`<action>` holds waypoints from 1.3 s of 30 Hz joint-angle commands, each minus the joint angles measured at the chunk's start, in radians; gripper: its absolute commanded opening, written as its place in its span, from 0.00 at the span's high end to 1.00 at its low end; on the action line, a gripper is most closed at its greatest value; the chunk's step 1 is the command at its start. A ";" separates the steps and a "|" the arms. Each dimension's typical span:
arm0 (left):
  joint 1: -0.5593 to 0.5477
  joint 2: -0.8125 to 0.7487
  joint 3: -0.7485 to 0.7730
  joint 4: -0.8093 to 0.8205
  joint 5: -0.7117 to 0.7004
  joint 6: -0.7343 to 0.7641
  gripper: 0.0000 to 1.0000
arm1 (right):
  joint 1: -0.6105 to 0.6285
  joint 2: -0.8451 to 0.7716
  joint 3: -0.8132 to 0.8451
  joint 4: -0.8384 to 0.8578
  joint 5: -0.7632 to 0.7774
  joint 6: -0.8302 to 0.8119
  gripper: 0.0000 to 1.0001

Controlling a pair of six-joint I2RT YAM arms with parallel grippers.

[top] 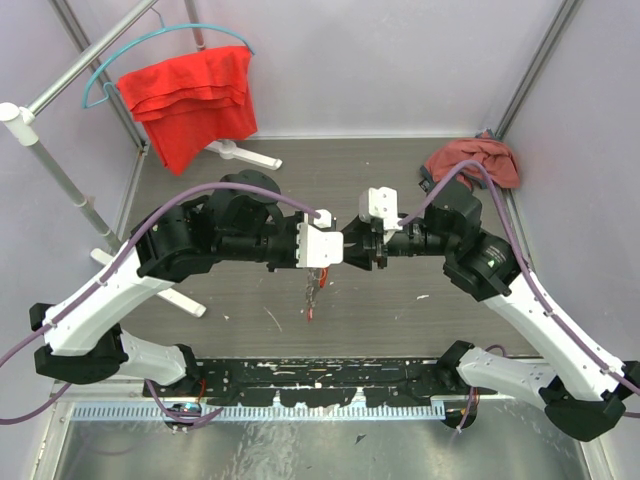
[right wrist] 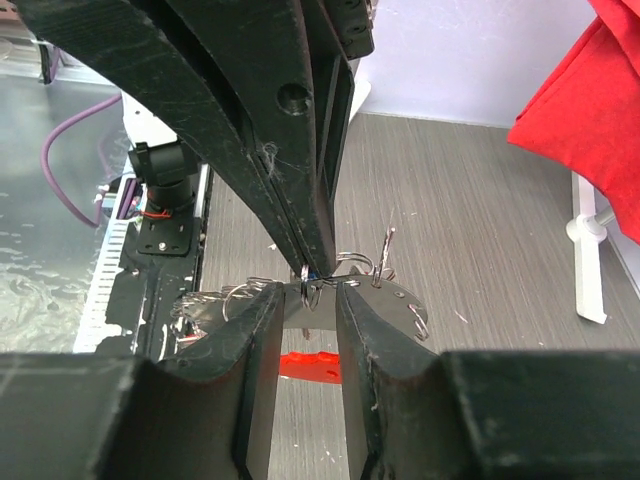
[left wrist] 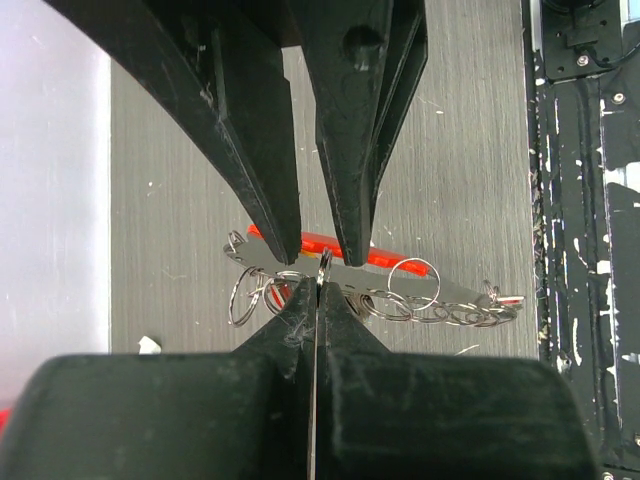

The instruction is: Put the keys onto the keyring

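Note:
My left gripper point(top: 338, 252) point(left wrist: 320, 285) is shut on the thin wire loop of the keyring point(left wrist: 323, 262) point(right wrist: 312, 290). A flat silvery plate point(left wrist: 455, 290) point(right wrist: 390, 300) strung with small rings, a short chain point(left wrist: 440, 312) and the red-orange tag point(left wrist: 390, 255) point(right wrist: 310, 367) point(top: 311, 312) lie below it. My right gripper point(top: 352, 250) point(right wrist: 308, 293) faces the left one tip to tip. Its jaws stand apart, one either side of the loop, and I see nothing clamped between them. A blue speck point(right wrist: 316, 272) shows at the left fingertips. I cannot pick out the keys in the cluster.
A bright red cloth point(top: 190, 100) hangs on a hanger at the back left over a white stand foot point(top: 245, 153). A dull red cloth point(top: 475, 160) lies in the back right corner. A black base strip point(top: 330, 380) runs along the near edge.

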 commanded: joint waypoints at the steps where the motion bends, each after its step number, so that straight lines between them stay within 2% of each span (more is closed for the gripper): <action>1: -0.003 -0.012 0.035 0.040 0.023 0.009 1.00 | 0.000 0.015 0.001 0.061 -0.026 0.011 0.67; 8: -0.003 -0.023 0.022 0.056 0.034 0.006 1.00 | -0.001 0.023 -0.003 0.091 -0.033 0.030 0.74; 13: -0.003 -0.036 0.005 0.074 0.039 0.002 1.00 | 0.000 0.023 -0.003 0.120 -0.028 0.051 0.95; 15: -0.002 -0.052 -0.012 0.103 0.037 -0.006 1.00 | 0.000 0.014 -0.004 0.134 -0.021 0.056 0.99; 18: -0.003 -0.111 -0.068 0.191 0.017 -0.024 0.85 | 0.000 -0.010 -0.005 0.157 0.005 0.058 0.99; 23: -0.003 -0.226 -0.193 0.391 -0.038 -0.055 0.72 | 0.000 -0.051 0.003 0.212 0.046 0.070 0.99; 29: -0.002 -0.320 -0.285 0.541 0.015 -0.103 0.70 | -0.001 -0.084 0.005 0.304 0.019 0.093 0.99; 39: -0.002 -0.311 -0.305 0.613 0.147 -0.165 0.69 | 0.000 -0.113 -0.001 0.460 -0.045 0.188 0.99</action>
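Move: The small ring on the keyring is still pinched in the shut left fingertips. From the open right hand it is about 1 cm to the left, level in reach and 1 cm below. Also from the right hand, the silver plate's middle is some 2 cm back, 1 cm left and 4 cm below, the red handle about 1 cm back, straight in line sideways and 6 cm below, and a larger loop 4 cm back, 1 cm left and 1 cm down. The small ring changes hands: the right hand eases about 1 cm left and slightly down over it, shuts its fingers on it, and only then the left fingers open and let go. The right hand carries it up some 8 cm and a little back, fingertips tilting up, while the left rises about 10 cm and draws back and left, tipping up roughly 30 degrees. ##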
